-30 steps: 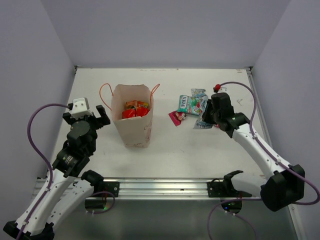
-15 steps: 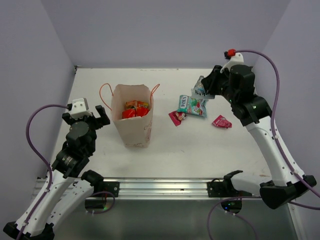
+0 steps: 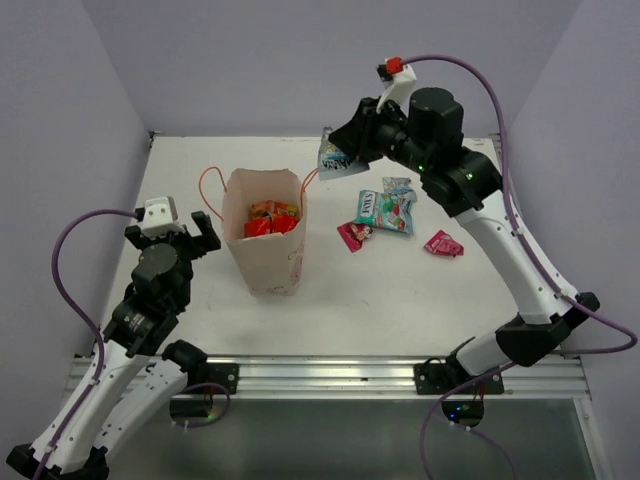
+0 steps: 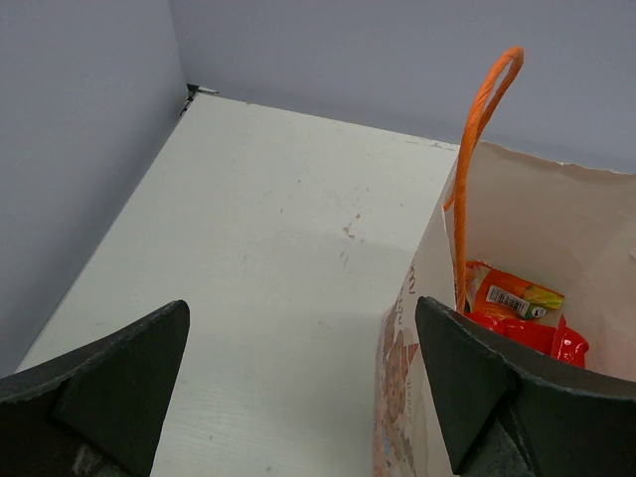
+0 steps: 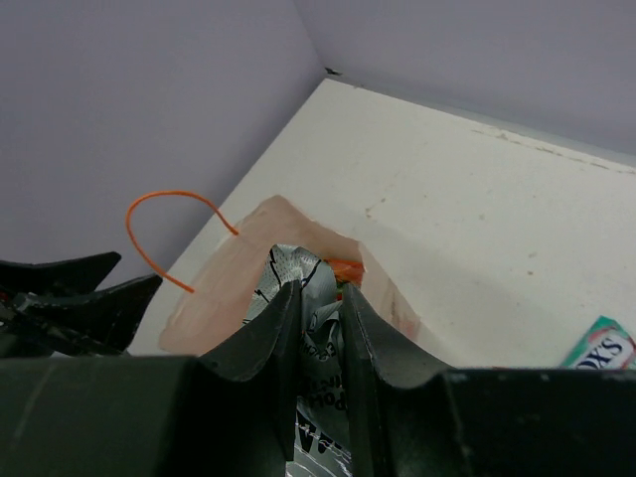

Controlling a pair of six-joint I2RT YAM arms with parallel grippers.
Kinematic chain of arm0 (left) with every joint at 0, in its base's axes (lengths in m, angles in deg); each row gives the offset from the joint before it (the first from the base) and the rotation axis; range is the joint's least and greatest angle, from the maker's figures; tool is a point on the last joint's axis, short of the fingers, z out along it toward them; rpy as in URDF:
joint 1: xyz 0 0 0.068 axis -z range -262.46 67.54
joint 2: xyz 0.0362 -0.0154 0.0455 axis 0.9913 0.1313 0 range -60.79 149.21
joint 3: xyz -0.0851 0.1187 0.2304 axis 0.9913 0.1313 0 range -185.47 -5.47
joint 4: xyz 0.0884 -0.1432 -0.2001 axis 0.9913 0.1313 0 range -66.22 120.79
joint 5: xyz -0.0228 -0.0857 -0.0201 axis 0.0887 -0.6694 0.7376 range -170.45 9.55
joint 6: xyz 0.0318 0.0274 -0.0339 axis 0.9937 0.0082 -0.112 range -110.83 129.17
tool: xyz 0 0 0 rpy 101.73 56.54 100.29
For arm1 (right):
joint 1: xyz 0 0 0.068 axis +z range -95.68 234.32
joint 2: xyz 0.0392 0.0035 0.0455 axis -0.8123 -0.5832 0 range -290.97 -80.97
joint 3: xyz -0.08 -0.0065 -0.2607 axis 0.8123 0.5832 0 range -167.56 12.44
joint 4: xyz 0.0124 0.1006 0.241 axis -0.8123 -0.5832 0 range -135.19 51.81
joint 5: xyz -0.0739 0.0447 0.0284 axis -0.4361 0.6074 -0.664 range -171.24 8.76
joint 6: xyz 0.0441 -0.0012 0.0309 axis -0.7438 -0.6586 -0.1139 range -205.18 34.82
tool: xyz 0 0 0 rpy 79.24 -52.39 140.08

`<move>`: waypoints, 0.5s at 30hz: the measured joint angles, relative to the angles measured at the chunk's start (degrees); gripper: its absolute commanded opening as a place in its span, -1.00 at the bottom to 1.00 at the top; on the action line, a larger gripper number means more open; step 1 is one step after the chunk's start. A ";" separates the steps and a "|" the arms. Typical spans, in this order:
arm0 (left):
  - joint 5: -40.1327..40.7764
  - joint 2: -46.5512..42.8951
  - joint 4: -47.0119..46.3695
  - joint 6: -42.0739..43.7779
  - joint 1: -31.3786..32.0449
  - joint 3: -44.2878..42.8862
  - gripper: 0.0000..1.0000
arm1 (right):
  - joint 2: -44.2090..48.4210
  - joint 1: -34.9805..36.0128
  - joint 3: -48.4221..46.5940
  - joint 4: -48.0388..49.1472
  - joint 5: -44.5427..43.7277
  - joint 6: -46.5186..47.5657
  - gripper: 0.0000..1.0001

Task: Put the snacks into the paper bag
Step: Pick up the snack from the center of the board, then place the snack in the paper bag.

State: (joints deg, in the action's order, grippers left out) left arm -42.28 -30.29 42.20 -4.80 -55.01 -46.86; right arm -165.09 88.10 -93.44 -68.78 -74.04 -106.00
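The paper bag (image 3: 272, 262) stands upright left of centre, with red and orange snacks (image 3: 270, 220) inside. My right gripper (image 3: 345, 152) hangs high, just right of the bag's mouth, shut on a light blue packet (image 3: 334, 160). In the right wrist view the silvery packet (image 5: 320, 328) is pinched between the fingers above the bag (image 5: 224, 293). A teal FOX'S packet (image 3: 385, 210), a magenta one (image 3: 351, 236) and another magenta one (image 3: 443, 244) lie on the table. My left gripper (image 3: 190, 235) stands open left of the bag (image 4: 412, 328).
The bag's orange cord handles (image 3: 208, 180) stick out on both sides; one handle (image 4: 477, 129) rises in the left wrist view. Purple walls close the table at the back and sides. A metal rail (image 3: 320, 375) runs along the near edge.
My right arm has lifted the light blue packet off the table at the right and carried it up and left to beside the bag's mouth. The left arm has not moved.
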 measured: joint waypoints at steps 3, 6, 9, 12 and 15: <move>-0.04 -0.15 0.00 0.00 0.02 0.04 1.00 | -3.19 3.54 -3.63 0.00 0.00 0.57 -1.00; -0.04 -0.26 -0.02 0.00 0.02 0.04 1.00 | -6.73 7.52 -7.43 -0.26 -0.33 1.46 -1.00; -0.04 -0.35 -0.11 0.00 0.00 0.04 1.00 | -10.56 11.89 -11.37 -0.39 -1.36 2.71 -1.00; -0.04 -0.39 -0.24 0.00 0.00 0.04 1.00 | -14.21 15.85 -14.05 -0.46 -3.02 3.93 -1.00; -0.02 -0.42 -0.37 0.00 0.00 0.04 1.00 | -17.00 18.40 -14.88 -0.28 -4.26 4.63 -1.00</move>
State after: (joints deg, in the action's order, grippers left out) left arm -42.30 -30.70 41.83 -4.80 -55.01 -46.81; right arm -182.10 106.50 -108.33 -69.07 -78.30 -101.36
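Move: The right hand, already holding a silver snack packet, has the paper bag's middle about 15 cm to its left, some 3 cm back and roughly 30 cm below. On the table some 43 cm below, the small pink snack lies about 5 cm ahead and 3 cm right of the right hand, the teal snack about 10 cm ahead and 10 cm right. From the left hand, the bag is some 5 cm ahead, 15 cm right and 15 cm below. The right arm swings the silver packet high across to its left, about 15 cm and some 4 cm back, towards the open mouth of the paper bag, first staying level and then just starting to sink. On the way the wrist turns about 15 degrees counter-clockwise, while the fingers keep their pinch on the packet's top and don't open. ##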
